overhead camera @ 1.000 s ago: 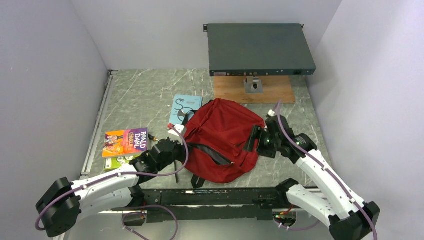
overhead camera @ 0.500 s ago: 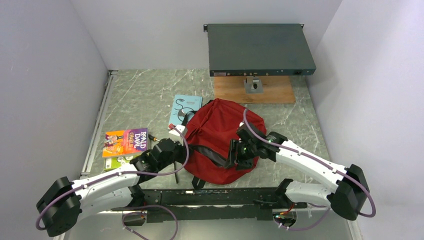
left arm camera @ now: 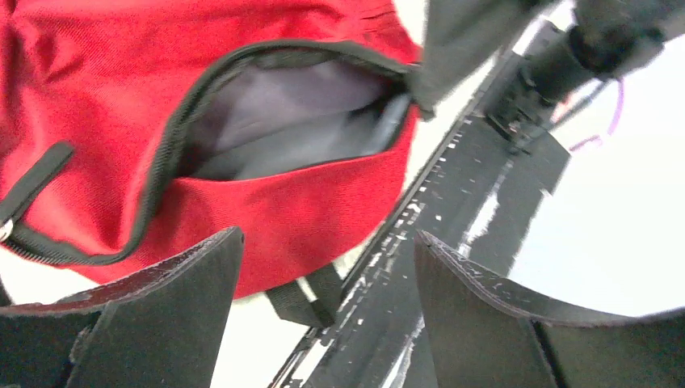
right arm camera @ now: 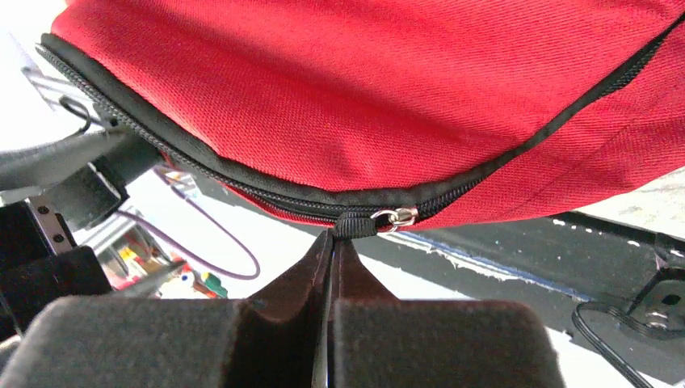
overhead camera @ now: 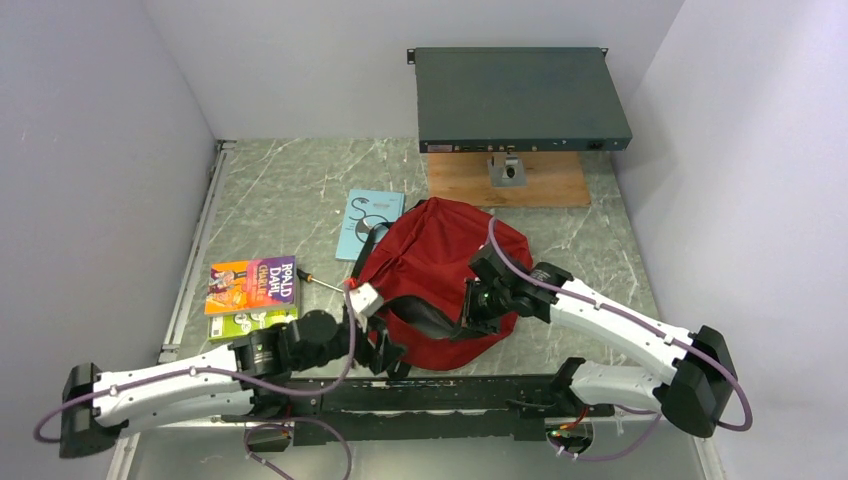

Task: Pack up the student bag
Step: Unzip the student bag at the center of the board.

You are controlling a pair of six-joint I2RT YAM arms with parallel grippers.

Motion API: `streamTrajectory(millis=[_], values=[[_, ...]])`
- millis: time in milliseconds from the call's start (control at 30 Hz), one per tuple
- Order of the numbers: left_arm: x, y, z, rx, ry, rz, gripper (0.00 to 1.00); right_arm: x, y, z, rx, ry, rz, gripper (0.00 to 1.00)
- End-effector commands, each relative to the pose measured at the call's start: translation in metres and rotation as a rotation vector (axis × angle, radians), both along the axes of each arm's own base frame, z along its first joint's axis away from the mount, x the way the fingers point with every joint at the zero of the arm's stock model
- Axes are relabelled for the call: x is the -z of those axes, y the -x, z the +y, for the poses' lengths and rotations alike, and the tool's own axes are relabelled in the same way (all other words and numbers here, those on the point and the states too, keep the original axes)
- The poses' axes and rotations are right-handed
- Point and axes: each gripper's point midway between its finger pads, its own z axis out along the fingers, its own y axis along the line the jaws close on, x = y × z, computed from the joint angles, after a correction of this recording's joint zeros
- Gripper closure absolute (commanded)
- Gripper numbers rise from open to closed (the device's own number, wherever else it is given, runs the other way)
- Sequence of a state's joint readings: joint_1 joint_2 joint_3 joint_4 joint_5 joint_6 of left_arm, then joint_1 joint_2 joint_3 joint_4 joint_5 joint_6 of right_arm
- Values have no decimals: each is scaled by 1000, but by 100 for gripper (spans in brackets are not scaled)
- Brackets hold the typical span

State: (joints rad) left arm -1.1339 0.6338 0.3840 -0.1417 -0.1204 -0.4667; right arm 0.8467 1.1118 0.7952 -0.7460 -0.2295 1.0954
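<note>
The student bag, a dark red backpack with black straps, lies in the middle of the table. My right gripper rests over its near right side. In the right wrist view the right gripper is shut on the black fabric zipper pull beside the silver slider. My left gripper is at the bag's near left edge. Seen from the left wrist, the left gripper is open with nothing between its fingers, and the bag's zip mouth gapes, showing grey lining.
A Roald Dahl book lies on a green book at the left, with a thin pen-like thing beside them. A light blue book lies at the bag's back left, nearly all in view. A dark rack unit and wooden board sit behind.
My right arm swung left over the bag and its gripper closed on the zipper pull. My left arm pulled back toward the near edge and shifted right, and its gripper opened.
</note>
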Motion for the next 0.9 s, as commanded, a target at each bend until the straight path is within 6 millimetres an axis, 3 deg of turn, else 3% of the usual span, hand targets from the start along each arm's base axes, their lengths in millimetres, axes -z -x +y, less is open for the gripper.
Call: streamTrajectory(millis=[0, 100, 233, 367, 667, 867], values=[[-31, 14, -9, 64, 26, -236, 18, -30, 16, 11, -190, -59, 23, 100], [-42, 24, -23, 138, 9, -392, 19, -28, 25, -4, -297, 17, 27, 100], [-34, 33, -49, 226, -54, -501, 18, -39, 33, -6, -392, -8, 12, 100], [-23, 23, -68, 199, -134, -561, 18, -39, 38, -8, -428, -17, 19, 100], [-13, 9, -80, 101, -166, -552, 23, -19, 44, -28, -483, 78, 43, 100], [-35, 46, -94, 256, 0, -556, 18, -25, 43, -17, -503, 12, 23, 100]])
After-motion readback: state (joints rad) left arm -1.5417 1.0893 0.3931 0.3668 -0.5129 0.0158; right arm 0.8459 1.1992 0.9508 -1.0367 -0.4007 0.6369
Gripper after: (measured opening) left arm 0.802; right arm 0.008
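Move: The left hand is open; the front lip of the student bag's mouth lies about 8 cm to its right, level with it and some 5 cm lower. The zip pull is about 14 cm to its right, and the screwdriver some 15 cm ahead and 15 cm left. The right hand already pinches the zip pull at its tips; the bag's mouth gapes about 8 cm left and 4 cm ahead of that hand. Right hand draws the still-pinched pull back 4 cm; open left arcs back, then right towards the front lip. ##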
